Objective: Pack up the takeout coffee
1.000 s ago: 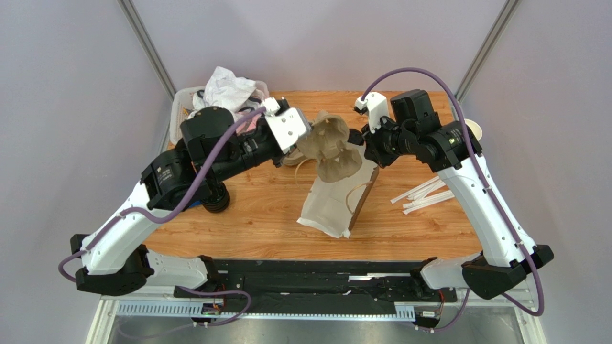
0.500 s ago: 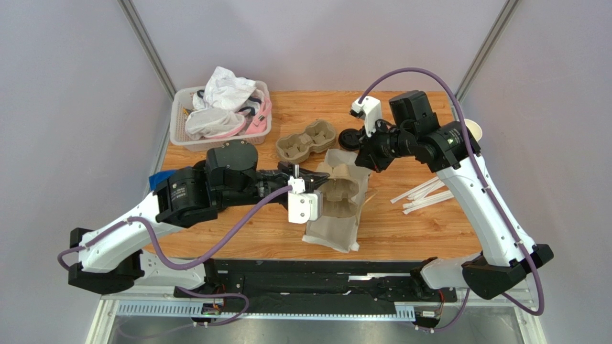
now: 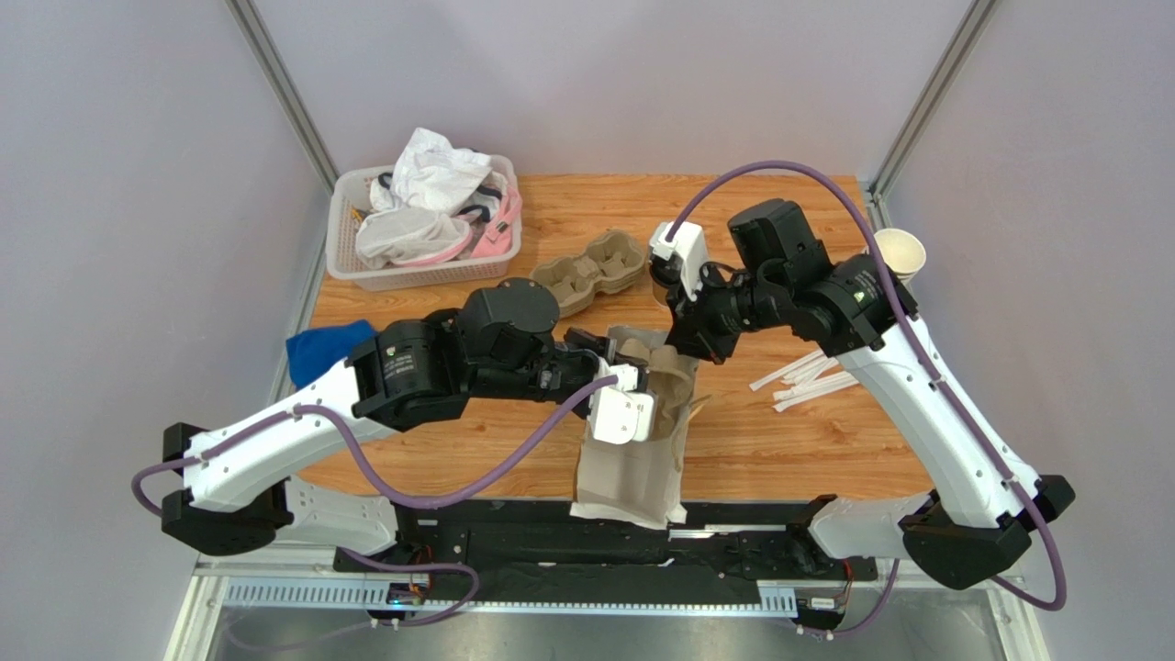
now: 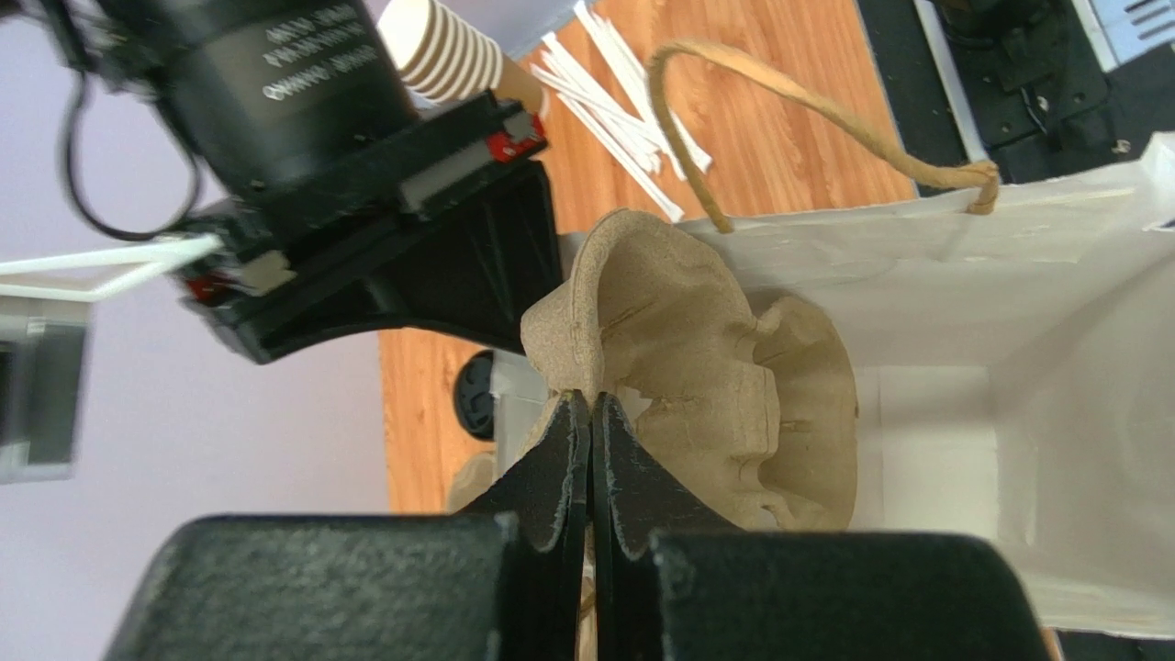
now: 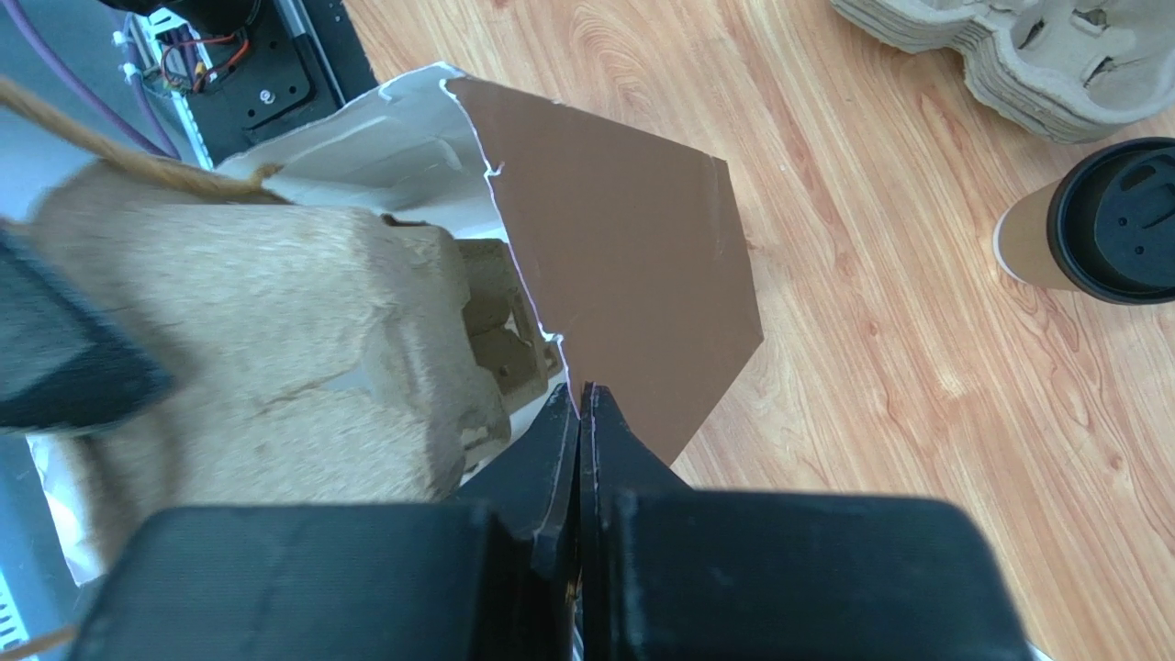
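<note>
The takeout coffee (image 5: 1097,221), a tan cup with a black lid, stands on the table to the right of the bag in the right wrist view; in the top view the right wrist hides it. My left gripper (image 4: 592,406) is shut on the rim of a brown pulp cup carrier (image 4: 704,400) and holds it in the mouth of the paper bag (image 4: 966,276). My right gripper (image 5: 581,393) is shut on the bag's brown edge (image 5: 621,248). In the top view both grippers, left (image 3: 639,375) and right (image 3: 686,338), meet over the bag (image 3: 628,468).
A stack of pulp carriers (image 3: 590,265) lies behind the bag. A white basket (image 3: 345,234) of cloths stands at the back left, with a blue cloth (image 3: 317,347) near it. White sticks (image 3: 807,375) and lidless cups (image 3: 899,252) are at the right.
My left arm swung the carrier from above the table's back down and toward the near edge, into the bag's mouth. The bag shifted nearer. My right gripper followed, still on the bag's edge.
</note>
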`<state>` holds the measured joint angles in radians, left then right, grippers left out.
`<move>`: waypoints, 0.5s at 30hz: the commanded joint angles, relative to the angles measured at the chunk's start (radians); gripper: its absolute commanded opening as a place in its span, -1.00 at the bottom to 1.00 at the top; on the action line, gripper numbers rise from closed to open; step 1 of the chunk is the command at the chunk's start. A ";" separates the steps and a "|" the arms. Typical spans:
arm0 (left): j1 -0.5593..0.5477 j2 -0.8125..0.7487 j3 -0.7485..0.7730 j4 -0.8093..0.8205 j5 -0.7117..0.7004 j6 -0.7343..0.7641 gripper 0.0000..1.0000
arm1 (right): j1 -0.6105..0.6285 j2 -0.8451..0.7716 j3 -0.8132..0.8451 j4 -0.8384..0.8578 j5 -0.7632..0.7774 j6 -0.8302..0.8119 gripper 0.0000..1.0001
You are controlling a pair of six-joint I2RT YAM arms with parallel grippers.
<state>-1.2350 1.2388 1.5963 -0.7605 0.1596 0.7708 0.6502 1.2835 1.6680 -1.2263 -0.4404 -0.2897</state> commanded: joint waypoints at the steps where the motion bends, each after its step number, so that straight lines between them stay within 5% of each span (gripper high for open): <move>1: -0.003 -0.010 -0.042 -0.005 0.038 -0.017 -1.00 | 0.009 -0.032 -0.005 0.016 -0.041 -0.026 -1.00; 15: -0.003 -0.001 -0.157 -0.011 0.075 -0.202 -1.00 | 0.019 -0.088 -0.090 0.076 -0.084 -0.037 -1.00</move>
<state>-1.2354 1.2400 1.4441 -0.7872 0.2005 0.6449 0.6609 1.2285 1.5833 -1.2125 -0.4767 -0.3065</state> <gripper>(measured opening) 0.010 0.006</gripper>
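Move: The left hand holds the cup carrier partly in the paper bag's open mouth, whose middle lies about 5 cm back, 1 cm right and 8 cm below it. From the right hand, pinching the bag's far rim, the mouth's middle is some 11 cm back, 5 cm left and 1 cm down. The lidded coffee cup stands roughly 22 cm ahead, 2 cm left and 22 cm below the right hand; the straws lie 6 cm ahead, 20 cm right and 26 cm below it. Keeping its closed grip on the carrier's edge, the left hand lowers about 7 cm down into the bag's mouth, its fingertips tipping some 15 degrees as they go so that they point more steeply down. Meanwhile the right hand keeps pinching the far rim and eases it back towards the robot by a bit under 2 cm and down about 1 cm, staying ahead of the descending carrier. ##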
